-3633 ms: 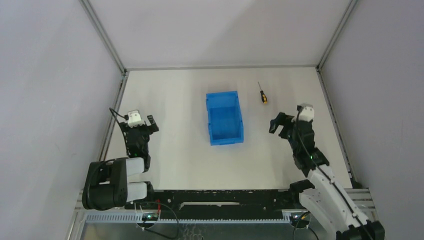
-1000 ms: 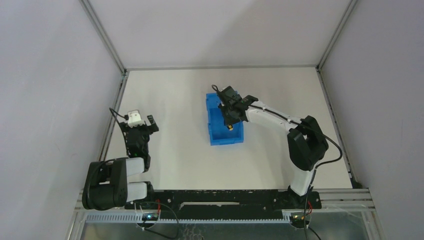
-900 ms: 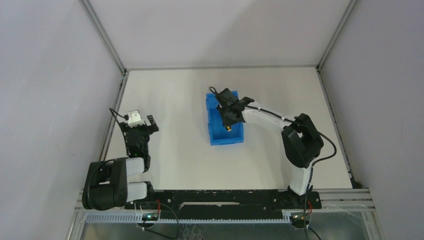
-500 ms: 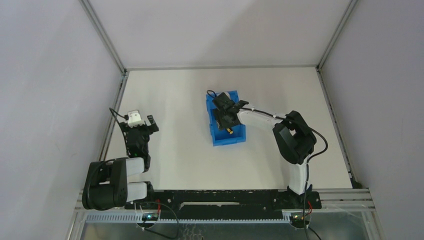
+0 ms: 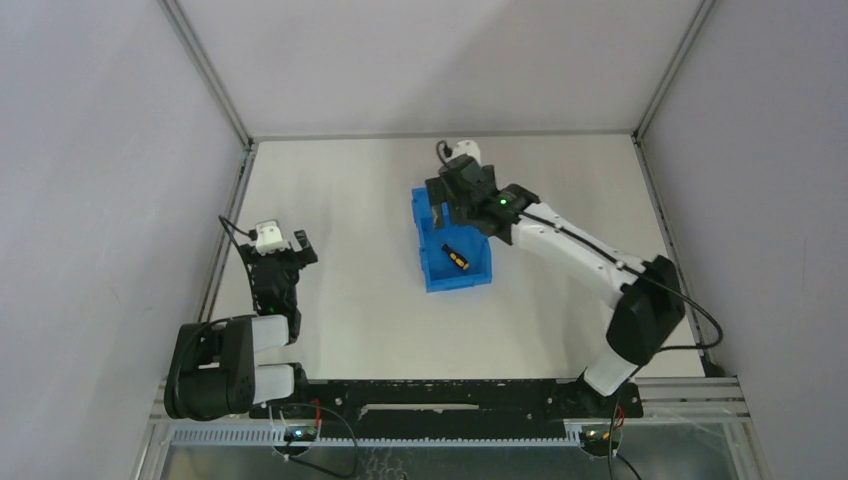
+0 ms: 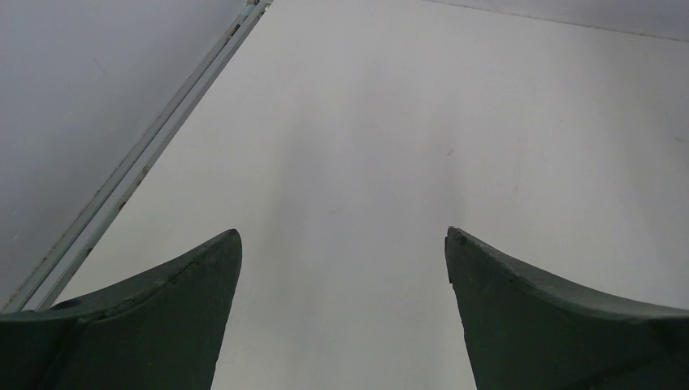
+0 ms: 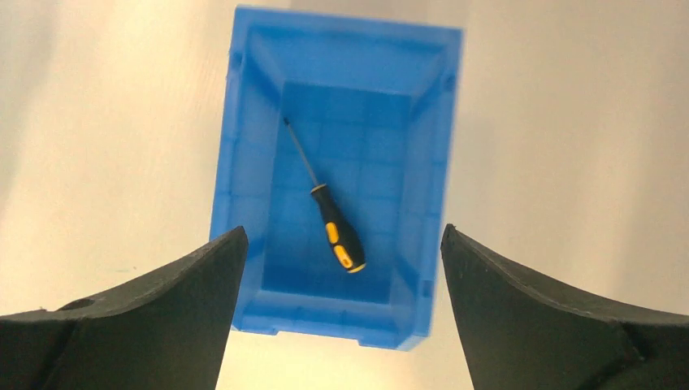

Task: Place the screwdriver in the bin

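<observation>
The black-and-yellow screwdriver lies on the floor of the blue bin, free of any gripper. In the right wrist view the screwdriver lies slantwise inside the bin, its thin shaft pointing to the far left corner. My right gripper is open and empty, raised above the bin; in the top view it hangs over the bin's far end. My left gripper is open and empty over bare table, at the left in the top view.
The white table is walled by grey panels with metal rails along the left and right sides. The right arm stretches from the near right base across to the bin.
The right gripper carried the screwdriver into the bin, let it go and opened, then rose and drew back toward the bin's far end. The screwdriver now lies in the bin. The left arm has not moved.
</observation>
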Action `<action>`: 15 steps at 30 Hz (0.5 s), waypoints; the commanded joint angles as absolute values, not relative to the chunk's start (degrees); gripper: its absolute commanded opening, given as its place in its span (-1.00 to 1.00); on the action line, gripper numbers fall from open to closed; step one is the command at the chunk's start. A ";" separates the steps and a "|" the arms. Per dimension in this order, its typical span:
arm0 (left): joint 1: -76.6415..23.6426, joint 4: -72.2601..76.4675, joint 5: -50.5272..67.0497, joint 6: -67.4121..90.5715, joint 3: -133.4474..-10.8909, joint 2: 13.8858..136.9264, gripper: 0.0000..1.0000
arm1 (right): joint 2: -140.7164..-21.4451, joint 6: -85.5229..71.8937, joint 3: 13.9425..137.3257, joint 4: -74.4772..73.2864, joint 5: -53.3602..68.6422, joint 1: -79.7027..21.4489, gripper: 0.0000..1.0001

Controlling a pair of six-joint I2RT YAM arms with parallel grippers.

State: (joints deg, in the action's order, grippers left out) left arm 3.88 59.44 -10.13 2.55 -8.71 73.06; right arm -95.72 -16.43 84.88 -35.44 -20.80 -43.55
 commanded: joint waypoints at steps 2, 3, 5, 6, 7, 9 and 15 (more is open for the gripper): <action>3.80 61.17 -10.07 1.60 -10.81 72.24 1.00 | -87.40 -17.26 81.92 -37.00 -22.79 -36.48 0.99; 3.83 61.17 -10.09 1.66 -10.81 72.20 1.00 | -85.75 -17.57 80.53 -37.00 -22.44 -34.35 0.99; 3.81 61.13 -10.03 1.63 -10.81 72.23 1.00 | -82.85 -17.52 77.94 -37.11 -22.09 -28.93 0.99; 3.76 61.16 -10.04 1.66 -10.88 72.24 1.00 | -81.47 -17.42 77.23 -37.20 -21.83 -27.27 0.99; 3.77 61.17 -10.03 1.67 -10.83 72.22 1.00 | -80.27 -17.34 76.55 -37.48 -21.35 -24.72 0.99; 3.70 61.17 -10.03 1.66 -10.89 72.29 1.00 | -77.39 -18.01 74.85 -37.97 -20.04 -18.62 0.99; 3.73 61.17 -10.07 1.67 -10.87 72.24 1.00 | -71.73 -19.56 70.47 -37.01 -16.19 -8.18 0.99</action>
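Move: The screwdriver already lies in the blue bin, its middle about 17 cm below my right hand, some 4 cm back and 3 cm to the left. The bin's centre is about 2 cm back and 2 cm to the left of that hand, roughly 15 cm down. The table's right edge runs about 38 cm to its right. From my left hand the screwdriver is roughly 35 cm to the right, 3 cm back and 10 cm lower. Already clear of the bin and empty, my right hand swings away to the right by about 24 cm, speeding up as it passes out over the bare table towards the right edge. It rises some 3 cm early on and then holds nearly level, while the wrist turns about 30 degrees clockwise; the fingers stay wide open and touch nothing. ##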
